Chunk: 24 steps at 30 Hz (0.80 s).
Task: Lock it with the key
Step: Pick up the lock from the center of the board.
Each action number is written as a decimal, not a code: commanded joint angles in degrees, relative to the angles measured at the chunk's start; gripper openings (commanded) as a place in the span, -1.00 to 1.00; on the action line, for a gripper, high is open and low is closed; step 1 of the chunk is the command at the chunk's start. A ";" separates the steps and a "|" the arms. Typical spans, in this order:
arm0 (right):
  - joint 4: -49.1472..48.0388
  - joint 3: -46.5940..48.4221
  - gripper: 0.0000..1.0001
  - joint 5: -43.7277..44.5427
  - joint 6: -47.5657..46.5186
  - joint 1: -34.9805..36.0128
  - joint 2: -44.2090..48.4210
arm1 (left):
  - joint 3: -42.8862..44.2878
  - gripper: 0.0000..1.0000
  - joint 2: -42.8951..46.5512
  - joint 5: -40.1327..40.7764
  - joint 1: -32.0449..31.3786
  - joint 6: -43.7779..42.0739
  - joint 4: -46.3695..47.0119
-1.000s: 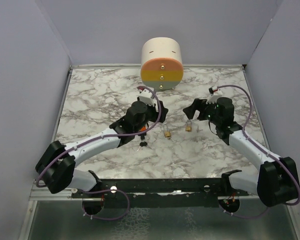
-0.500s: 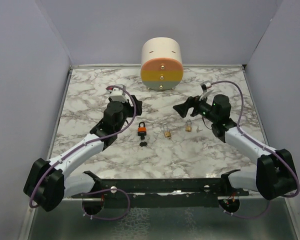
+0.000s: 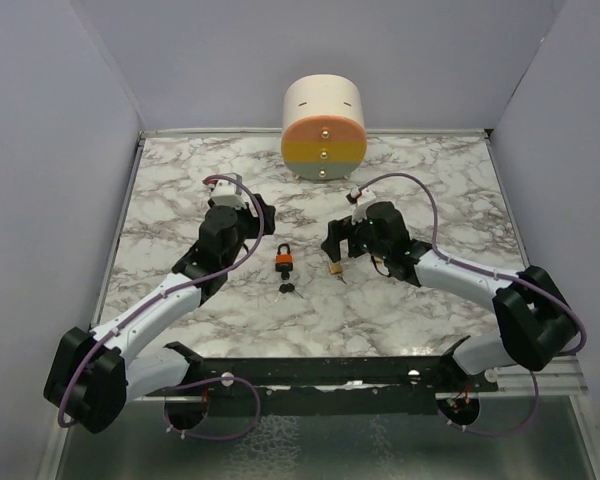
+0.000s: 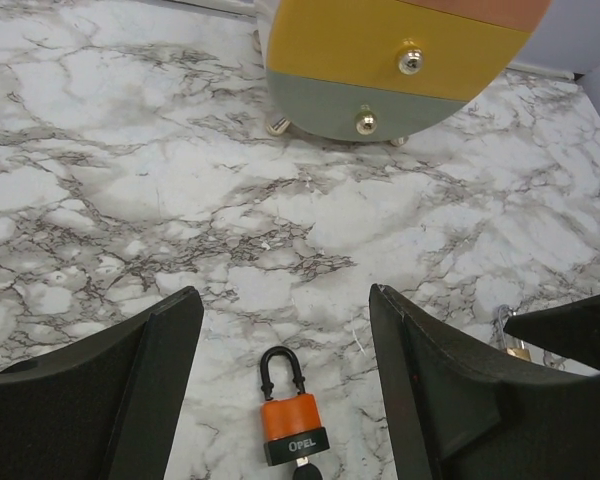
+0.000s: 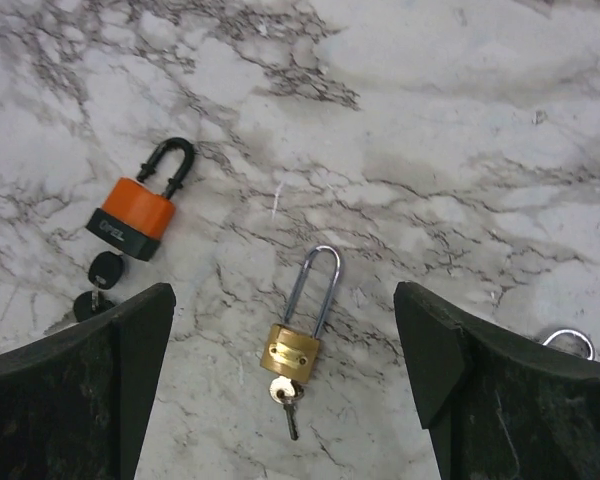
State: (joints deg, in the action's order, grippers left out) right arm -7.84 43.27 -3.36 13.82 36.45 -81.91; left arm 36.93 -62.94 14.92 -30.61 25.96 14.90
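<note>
An orange padlock [image 3: 283, 260] with a black shackle lies mid-table, a black-headed key [image 3: 287, 288] in its base. It shows between my left fingers in the left wrist view [image 4: 292, 428] and at the left of the right wrist view [image 5: 132, 215]. A brass padlock [image 3: 334, 267] with a long silver shackle lies to its right, a small key [image 5: 290, 400] in its base. My left gripper [image 3: 263, 218] is open and empty, up and left of the orange padlock. My right gripper [image 3: 338, 243] is open and empty, above the brass padlock [image 5: 292, 348].
A round cream drawer unit [image 3: 323, 128] with orange, yellow and green fronts stands at the back centre and shows in the left wrist view [image 4: 380, 60]. The shackle of another padlock [image 5: 568, 343] peeks out beside my right finger. Grey walls enclose the marble table [image 3: 180, 190].
My left arm has drawn back to the left, uncovering the orange padlock. My right arm has swung left, from beside the brass padlocks to above the long-shackled one.
</note>
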 commanded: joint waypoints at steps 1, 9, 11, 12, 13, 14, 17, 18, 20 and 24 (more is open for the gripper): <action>2.03 -2.00 0.76 4.80 3.15 1.21 -2.50 | -0.97 0.41 0.47 -1.77 1.02 -0.54 1.49; 1.45 -3.80 0.59 6.49 5.08 3.81 -4.00 | -1.33 0.40 -1.65 -3.53 1.52 0.34 2.85; 1.91 -3.89 0.55 8.39 5.66 4.65 -4.85 | -1.34 0.40 -2.22 -3.79 1.61 0.74 2.93; 2.13 -3.75 0.52 8.84 5.93 4.88 -5.30 | -1.43 0.40 -2.41 -3.90 1.67 0.89 2.94; 2.40 -3.64 0.51 9.27 6.13 5.26 -5.76 | -1.52 0.40 -2.62 -4.02 1.69 1.12 3.02; 2.55 -3.69 0.48 9.77 6.39 5.58 -6.19 | -1.60 0.40 -2.82 -4.21 1.77 1.26 3.14; 3.01 -3.30 0.37 11.18 6.94 6.44 -7.69 | -1.81 0.40 -2.90 -4.60 1.78 1.47 3.36; 3.43 -2.98 0.33 11.81 7.16 6.59 -8.29 | -1.84 0.40 -2.89 -4.70 1.83 1.49 3.45; 4.13 -2.43 0.26 13.48 7.58 6.97 -9.40 | -1.85 0.39 -2.83 -4.71 1.87 1.19 3.60; 4.23 -1.99 0.23 15.31 8.14 7.54 -10.88 | -1.77 0.39 -2.72 -4.63 1.94 0.78 3.66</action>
State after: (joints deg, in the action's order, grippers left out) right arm -4.86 40.01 7.60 20.62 43.18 -90.91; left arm 35.44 -65.69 11.40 -29.19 26.85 16.38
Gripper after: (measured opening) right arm 0.629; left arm 0.696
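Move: The brass lock in the centre, lying with its shackle away from the robot, is about 11 cm below the right hand, some 3 cm back and 1 cm to the right. The orange lock lies about 12 cm to the left of this centre lock and 1 cm farther out; a second brass lock lies about 10 cm to its right and 3 cm farther out. From the left hand the centre lock is roughly 14 cm right, 7 cm back and 21 cm down. The right hand sinks about 9 cm onto the centre brass lock while drawing back some 3.5 cm, its fingers tipping about 15 degrees steeper and narrowing from nearly full opening to a bit under two thirds, so that they come close above the lock's body with one finger towards either side. The left hand, empty and off to the left, only settles about 2.5 cm lower with its opening unchanged, and no grip on the lock can be seen yet. ##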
